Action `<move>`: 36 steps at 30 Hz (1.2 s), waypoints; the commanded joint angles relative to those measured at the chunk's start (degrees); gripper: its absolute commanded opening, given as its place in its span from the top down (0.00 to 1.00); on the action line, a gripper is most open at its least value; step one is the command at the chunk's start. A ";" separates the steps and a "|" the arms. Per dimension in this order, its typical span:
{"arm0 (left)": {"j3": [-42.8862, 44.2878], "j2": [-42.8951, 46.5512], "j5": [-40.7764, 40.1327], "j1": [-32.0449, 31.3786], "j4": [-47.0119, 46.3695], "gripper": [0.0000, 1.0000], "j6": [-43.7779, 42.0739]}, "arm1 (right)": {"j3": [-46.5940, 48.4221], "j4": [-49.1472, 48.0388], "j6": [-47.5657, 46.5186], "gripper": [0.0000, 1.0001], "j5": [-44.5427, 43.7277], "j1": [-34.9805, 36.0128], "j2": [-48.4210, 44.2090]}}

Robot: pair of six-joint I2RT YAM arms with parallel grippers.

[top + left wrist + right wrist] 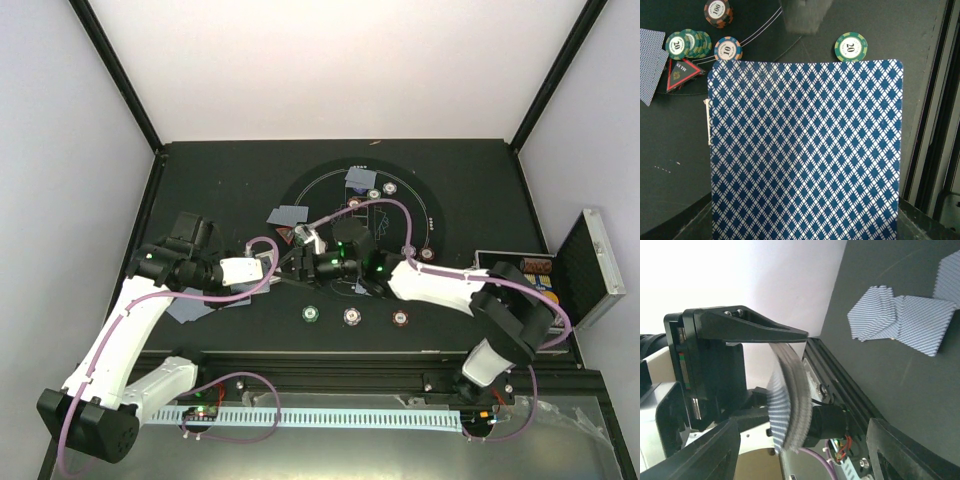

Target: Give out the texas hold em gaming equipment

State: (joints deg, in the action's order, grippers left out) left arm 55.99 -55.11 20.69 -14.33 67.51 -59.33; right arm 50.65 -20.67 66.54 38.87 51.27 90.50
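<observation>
My left gripper (285, 256) is shut on a deck of playing cards (805, 150), whose blue diamond back fills the left wrist view and hides the fingers. In the right wrist view the deck (787, 400) is edge-on and bent, under a black left finger (750, 327). My right gripper (805, 432) faces it, open, with its fingers wide on either side. Dealt cards (287, 215) lie face down on the mat, another pile (190, 308) lies at the left. Green (311, 314), purple-white (352, 316) and red-brown (400, 319) chips sit in a near row. A red triangle marker (682, 74) lies by green chips (687, 44).
The silver case (590, 270) stands open at the right edge of the table. More chips (389, 187) and a card (358, 180) lie at the far side of the mat's circle. A black rail (350, 372) runs along the near edge.
</observation>
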 commanded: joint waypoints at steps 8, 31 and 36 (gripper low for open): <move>1.37 0.55 0.13 0.09 0.78 0.98 -0.52 | 9.35 -7.37 3.89 0.28 3.45 5.01 11.59; 1.94 0.38 -0.12 0.09 0.96 0.98 -0.79 | 1.07 -1.25 -1.79 0.52 2.48 -1.19 9.41; 1.76 0.36 -0.22 0.13 0.81 0.98 -0.82 | 1.91 2.93 -3.99 0.62 0.76 -1.45 5.40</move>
State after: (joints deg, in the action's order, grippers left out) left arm 56.01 -55.22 18.39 -14.31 68.84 -59.40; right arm 52.86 -24.51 65.32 42.92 50.30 98.78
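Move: The deck of blue cards is gripped in the left hand, its middle only some 2 cm to the right of that hand's point. From the right hand, open and empty, the deck's middle lies about 7 cm left, 1 cm back and 3 cm below. On the table some 18 cm below the right hand, a lone green chip sits about 6 cm back and 4 cm right, the green chip stack roughly 13 cm ahead and 2 cm right. Keep the deck clamped and nearly still in the left gripper. Bring the open right gripper about 7 cm left and 3 cm down over the deck, then start closing the fingers and draw back some 5 cm to the right and 2 cm forward, still closing, dragging the top card along off the deck. ##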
